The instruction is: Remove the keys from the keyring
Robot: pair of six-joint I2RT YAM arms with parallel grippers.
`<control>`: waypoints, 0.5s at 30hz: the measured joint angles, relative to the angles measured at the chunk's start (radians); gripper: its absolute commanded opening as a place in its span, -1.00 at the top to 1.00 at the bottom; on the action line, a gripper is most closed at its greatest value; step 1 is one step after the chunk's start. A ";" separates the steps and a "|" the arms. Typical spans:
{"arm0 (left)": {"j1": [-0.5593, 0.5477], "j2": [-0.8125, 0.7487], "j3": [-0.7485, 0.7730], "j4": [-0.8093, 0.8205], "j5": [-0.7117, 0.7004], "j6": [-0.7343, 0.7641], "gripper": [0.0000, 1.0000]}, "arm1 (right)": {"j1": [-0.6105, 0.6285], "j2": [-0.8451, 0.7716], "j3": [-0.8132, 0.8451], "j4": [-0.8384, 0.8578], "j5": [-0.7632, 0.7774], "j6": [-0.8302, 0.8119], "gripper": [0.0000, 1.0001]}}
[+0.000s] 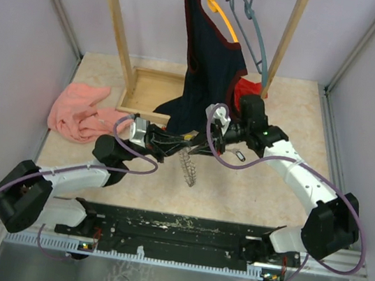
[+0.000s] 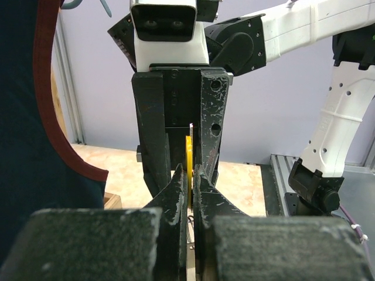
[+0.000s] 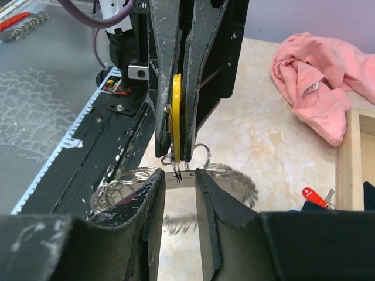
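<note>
My left gripper (image 2: 188, 170) is shut on a key's yellow tag (image 2: 188, 153), held edge-on above the table. In the right wrist view that tag (image 3: 176, 111) hangs in the left gripper (image 3: 174, 157), with small split rings below it. The keyring (image 3: 182, 177) dangles from them, flat and silvery-dark with a beaded rim, its lower part blurred. My right gripper (image 3: 179, 174) faces it with its jaws apart, and the ring's upper band shows across the gap. From above, the keyring (image 1: 189, 167) hangs between both grippers. A red-tagged key (image 3: 313, 197) lies on the table.
A wooden clothes rack (image 1: 119, 31) stands at the back with a dark garment (image 1: 208, 73), an orange hanger (image 1: 218, 7) and a blue-grey hanger (image 1: 257, 31). A pink cloth (image 1: 78, 113) lies at the left. A black rail (image 1: 174, 227) runs along the near edge.
</note>
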 measured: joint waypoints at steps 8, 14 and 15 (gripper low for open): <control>0.000 0.008 0.000 0.003 0.001 0.000 1.00 | 0.000 0.000 0.001 0.036 0.001 0.057 1.00; 0.002 0.008 0.000 0.006 0.000 0.000 1.00 | 0.000 0.000 0.004 0.032 0.001 0.048 1.00; 0.003 0.008 0.000 0.006 0.000 0.000 1.00 | 0.000 0.000 0.004 0.028 0.000 0.045 1.00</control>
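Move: The right hand, its open fingers pointing left, is already around the metal end of the keyring at the foot of the yellow key, about 1 cm to its left and level. The yellow key, still in the left fingers, is some 2 cm left and 2 cm above. The keyring's loop hangs roughly 7 cm below and 3 cm back. The dark garment's hem is about 12 cm ahead, straight out. From the left hand, the metal end is about 1 cm right and 2 cm below. Staying almost in place, with only about half a centimetre of rise, the right hand shuts its partly open fingers right down, pinching the thin metal end of the keyring just under the yellow key, their tips coming up against the foot of the key. The left hand holds still and keeps its grip on the yellow key. ##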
